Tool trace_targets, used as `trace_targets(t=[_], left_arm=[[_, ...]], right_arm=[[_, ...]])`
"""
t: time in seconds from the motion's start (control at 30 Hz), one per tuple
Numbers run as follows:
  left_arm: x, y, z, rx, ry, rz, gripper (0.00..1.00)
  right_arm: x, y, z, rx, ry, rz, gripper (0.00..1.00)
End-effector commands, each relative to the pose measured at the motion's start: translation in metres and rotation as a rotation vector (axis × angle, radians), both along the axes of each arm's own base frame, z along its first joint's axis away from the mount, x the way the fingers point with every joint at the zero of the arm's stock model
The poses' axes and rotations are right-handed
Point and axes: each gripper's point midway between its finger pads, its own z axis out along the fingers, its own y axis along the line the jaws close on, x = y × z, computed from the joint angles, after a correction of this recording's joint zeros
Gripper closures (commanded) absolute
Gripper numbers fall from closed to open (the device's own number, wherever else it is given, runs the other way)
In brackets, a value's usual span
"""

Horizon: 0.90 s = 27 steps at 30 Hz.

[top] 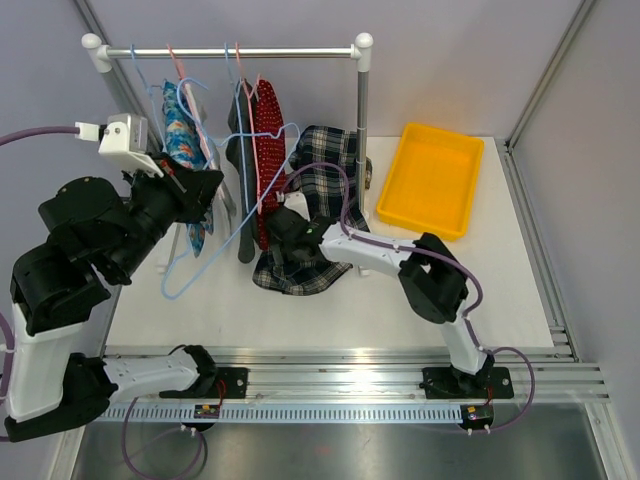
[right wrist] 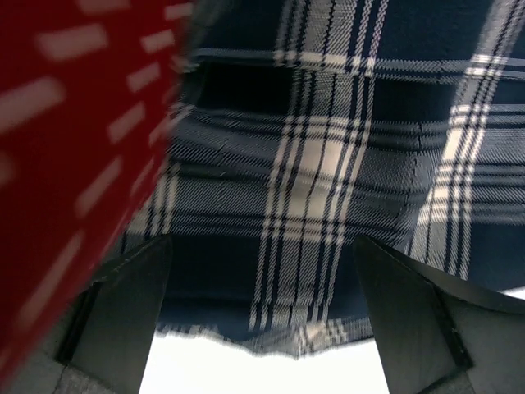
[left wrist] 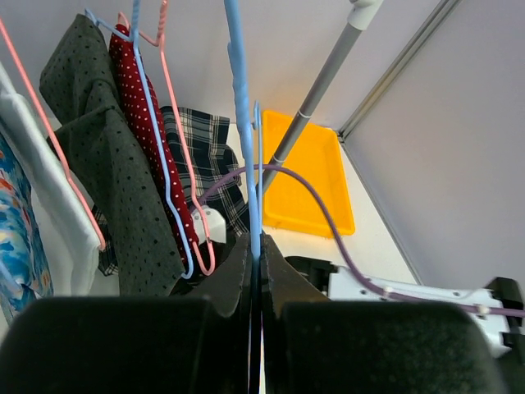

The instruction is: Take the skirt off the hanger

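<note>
A light blue hanger slants from the rack down toward the table, and my left gripper is shut on its wire. In the left wrist view the blue hanger runs straight into my closed left gripper. The dark plaid skirt lies off the hanger, bunched on the table. My right gripper is open against the skirt's left side. Up close, plaid cloth fills the space beyond the open right gripper, untouched by either finger.
A white rack carries pink and blue hangers with a blue floral garment, a dark grey one and a red dotted one. The red cloth crowds my right gripper's left. A yellow tray sits at the right.
</note>
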Motion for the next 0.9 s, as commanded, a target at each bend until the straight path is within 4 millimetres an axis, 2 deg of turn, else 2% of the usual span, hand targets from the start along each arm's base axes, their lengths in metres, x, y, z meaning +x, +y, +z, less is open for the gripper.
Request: trace_targets(t=[0.0,0.07,0.17,0.23,0.3,0.33,0.4,0.43,0.47,0.5,0.57,0.6,0.67,0.7,0.77,0.8,0.87], left_arm=[[-0.006,0.008,0.014,-0.024,-0.048,-0.002,1.00],[-0.009,0.010,0.012,-0.016,-0.041,-0.005,1.00],[-0.011,0.012,0.007,-0.007,-0.030,-0.007,1.00],[-0.011,0.013,0.006,-0.009,-0.028,-0.006,1.00],[-0.012,0.012,0.004,-0.015,-0.024,-0.010,1.00],[-0.011,0.011,0.004,-0.019,-0.025,-0.012,1.00],[-0.012,0.009,0.005,-0.029,-0.026,-0.019,1.00],[-0.012,0.008,0.004,-0.030,-0.024,-0.021,1.00],[-0.012,0.008,0.004,-0.033,-0.023,-0.020,1.00],[-0.011,0.008,0.005,-0.035,-0.023,-0.020,1.00],[-0.011,0.007,0.002,-0.029,-0.020,-0.019,1.00],[-0.010,0.008,0.002,-0.028,-0.021,-0.017,1.00],[-0.008,0.010,0.000,-0.012,-0.021,0.000,1.00],[-0.008,0.012,-0.002,-0.001,-0.017,0.008,1.00],[-0.005,0.016,-0.004,0.017,-0.012,0.031,1.00],[-0.005,0.017,-0.006,0.024,-0.009,0.039,1.00],[-0.006,0.021,-0.006,0.028,-0.014,0.051,1.00]], right_arm=[[0.024,-0.019,-0.030,-0.094,0.014,-0.101,0.01],[0.027,-0.028,-0.044,-0.102,0.043,-0.147,0.01],[0.023,-0.044,-0.076,-0.114,0.109,-0.188,0.00],[0.019,-0.042,-0.089,-0.097,0.139,-0.181,0.01],[0.008,-0.044,-0.107,-0.102,0.183,-0.169,0.07],[0.003,-0.037,-0.112,-0.068,0.212,-0.154,0.32],[-0.009,-0.040,-0.126,-0.056,0.259,-0.146,0.51],[-0.013,-0.033,-0.129,-0.019,0.283,-0.136,0.76],[-0.023,-0.037,-0.136,-0.026,0.305,-0.131,0.95],[-0.028,-0.037,-0.136,-0.021,0.311,-0.128,1.00],[-0.039,-0.042,-0.138,-0.039,0.310,-0.122,1.00],[-0.043,-0.038,-0.126,-0.027,0.291,-0.108,1.00],[-0.056,-0.048,-0.117,-0.044,0.282,-0.109,1.00],[-0.062,-0.042,-0.085,0.000,0.241,-0.089,1.00],[-0.075,-0.057,-0.052,-0.008,0.174,-0.112,1.00],[-0.084,-0.064,-0.002,0.022,0.077,-0.110,1.00],[-0.098,-0.072,0.055,0.073,-0.023,-0.137,1.00]])
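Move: The right gripper is open above the plaid skirt heaped on the table: the skirt's middle is about 3 cm ahead, 6 cm to the right and 7 cm below. The dotted red garment hangs close by, some 4 cm left, 1 cm ahead and its middle 13 cm higher; the rack foot stands roughly 16 cm right, 2 cm ahead and 7 cm below. From the left hand, the skirt is about 16 cm ahead, 8 cm right and 50 cm below. Lower the open right gripper about 7 cm into the skirt beside the hanging red garment, easing a little forward and right, then shut the fingers to pinch the cloth. Keeping that pinch, drag the skirt back towards the base roughly 9 cm, drifting right and rising slightly. Let the left gripper keep its hold on the empty blue hanger. ##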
